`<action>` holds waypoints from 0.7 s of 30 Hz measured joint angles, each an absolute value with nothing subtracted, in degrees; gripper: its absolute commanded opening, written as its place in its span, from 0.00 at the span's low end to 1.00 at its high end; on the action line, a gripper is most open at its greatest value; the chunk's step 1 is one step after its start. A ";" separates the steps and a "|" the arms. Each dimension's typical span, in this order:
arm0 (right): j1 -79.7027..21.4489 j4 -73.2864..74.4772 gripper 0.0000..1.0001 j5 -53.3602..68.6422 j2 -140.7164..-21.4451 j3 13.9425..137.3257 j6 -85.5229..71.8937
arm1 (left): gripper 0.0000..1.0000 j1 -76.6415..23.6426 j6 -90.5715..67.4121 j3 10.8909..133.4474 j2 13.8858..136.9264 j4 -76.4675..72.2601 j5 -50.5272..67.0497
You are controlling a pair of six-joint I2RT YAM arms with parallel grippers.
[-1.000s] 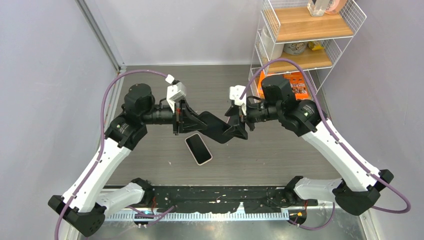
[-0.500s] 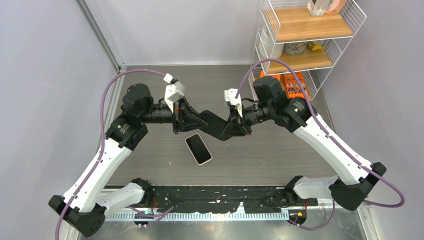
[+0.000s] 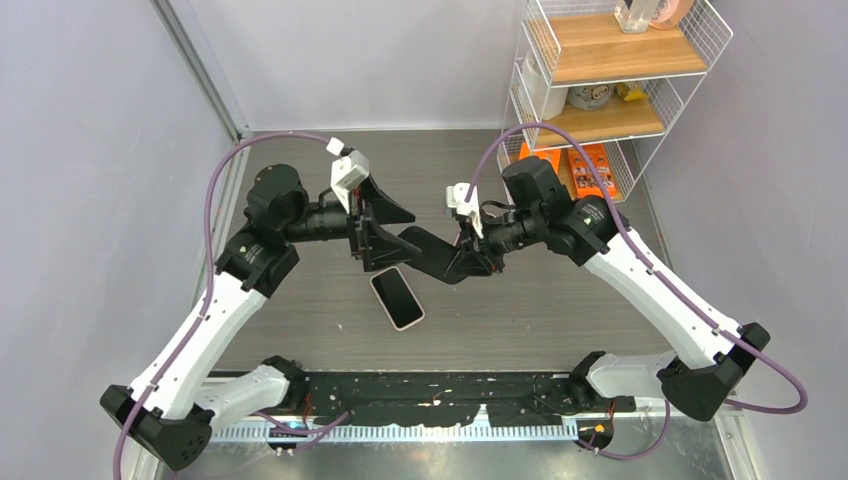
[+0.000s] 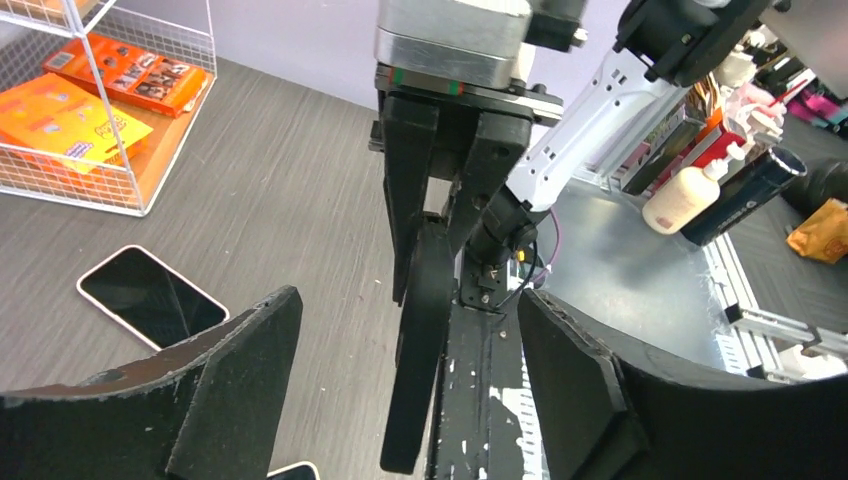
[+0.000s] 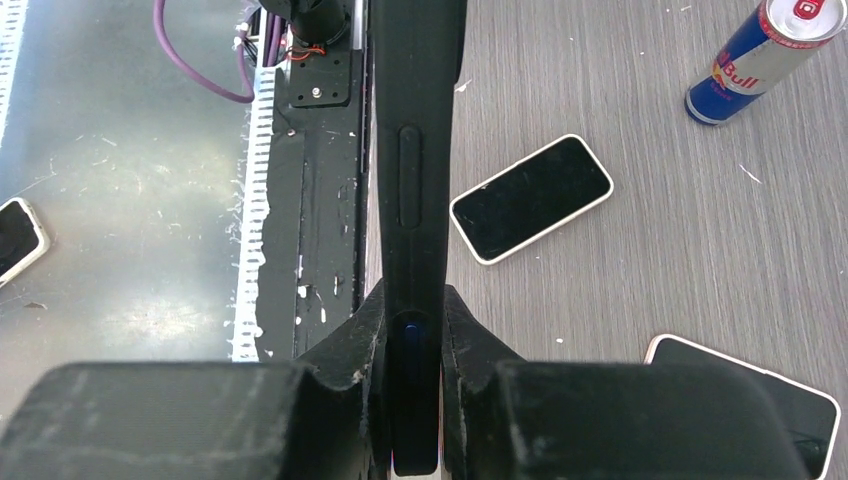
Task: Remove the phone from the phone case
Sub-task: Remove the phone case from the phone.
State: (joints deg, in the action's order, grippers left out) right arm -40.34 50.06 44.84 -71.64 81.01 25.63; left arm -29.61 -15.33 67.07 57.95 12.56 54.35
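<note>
A black phone case (image 3: pixel 432 250) hangs in the air between the two arms, seen edge-on in both wrist views. My right gripper (image 3: pixel 478 256) is shut on its right end, with the fingers pressed on both faces (image 5: pixel 412 300). My left gripper (image 3: pixel 390 232) is open. Its fingers (image 4: pixel 235 370) stand apart on either side of the case's other end (image 4: pixel 425 350) and do not touch it. Whether a phone sits inside the case I cannot tell. A phone (image 3: pixel 397 297) with a pale rim lies screen-up on the table below the case.
A wire shelf (image 3: pixel 610 70) with orange boxes stands at the back right. The right wrist view shows a Red Bull can (image 5: pixel 770 45) standing on the table and a second phone (image 5: pixel 760 400). The black base rail (image 3: pixel 430 395) runs along the near edge.
My right gripper closed on the case and shifted slightly left. My left gripper, shut on the case before, has opened and let go of it.
</note>
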 measured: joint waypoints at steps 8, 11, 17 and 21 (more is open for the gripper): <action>-40.32 50.06 0.05 42.54 -71.64 80.97 25.85 | 0.64 -29.61 -20.69 68.95 62.54 12.12 52.60; -40.32 49.95 0.05 41.71 -71.64 80.66 25.85 | 0.55 -29.61 -22.50 69.63 64.31 11.38 52.49; -39.94 49.41 0.05 38.72 -71.64 79.35 25.69 | 0.23 -29.63 -25.91 69.89 66.24 10.37 53.17; -39.83 48.86 0.05 38.30 -71.61 78.83 25.54 | 0.00 -29.67 -26.68 69.78 66.50 9.23 54.78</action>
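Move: The cased phone, already pinched by the right fingers and on edge, has its middle about 4 cm right of the left hand, 5 cm below and 1 cm back. From the right hand that middle is roughly 5 cm left, level fore and aft, and 4 cm up. On the table some 38 cm below the left hand, a white-rimmed phone lies 9 cm ahead and 4 cm left; a pink-rimmed phone, 24 cm ahead and 14 cm right. The open left hand reaches forward about 3 cm and some 2 cm right, sinking slightly, and rolls its forward side down by nearly 15 degrees while its fingers shut and pinch the upper left end of the cased phone. Keeping its grip on the other end, the right hand carries the phone about 2 cm forward and as far down, with only a slight turn. ##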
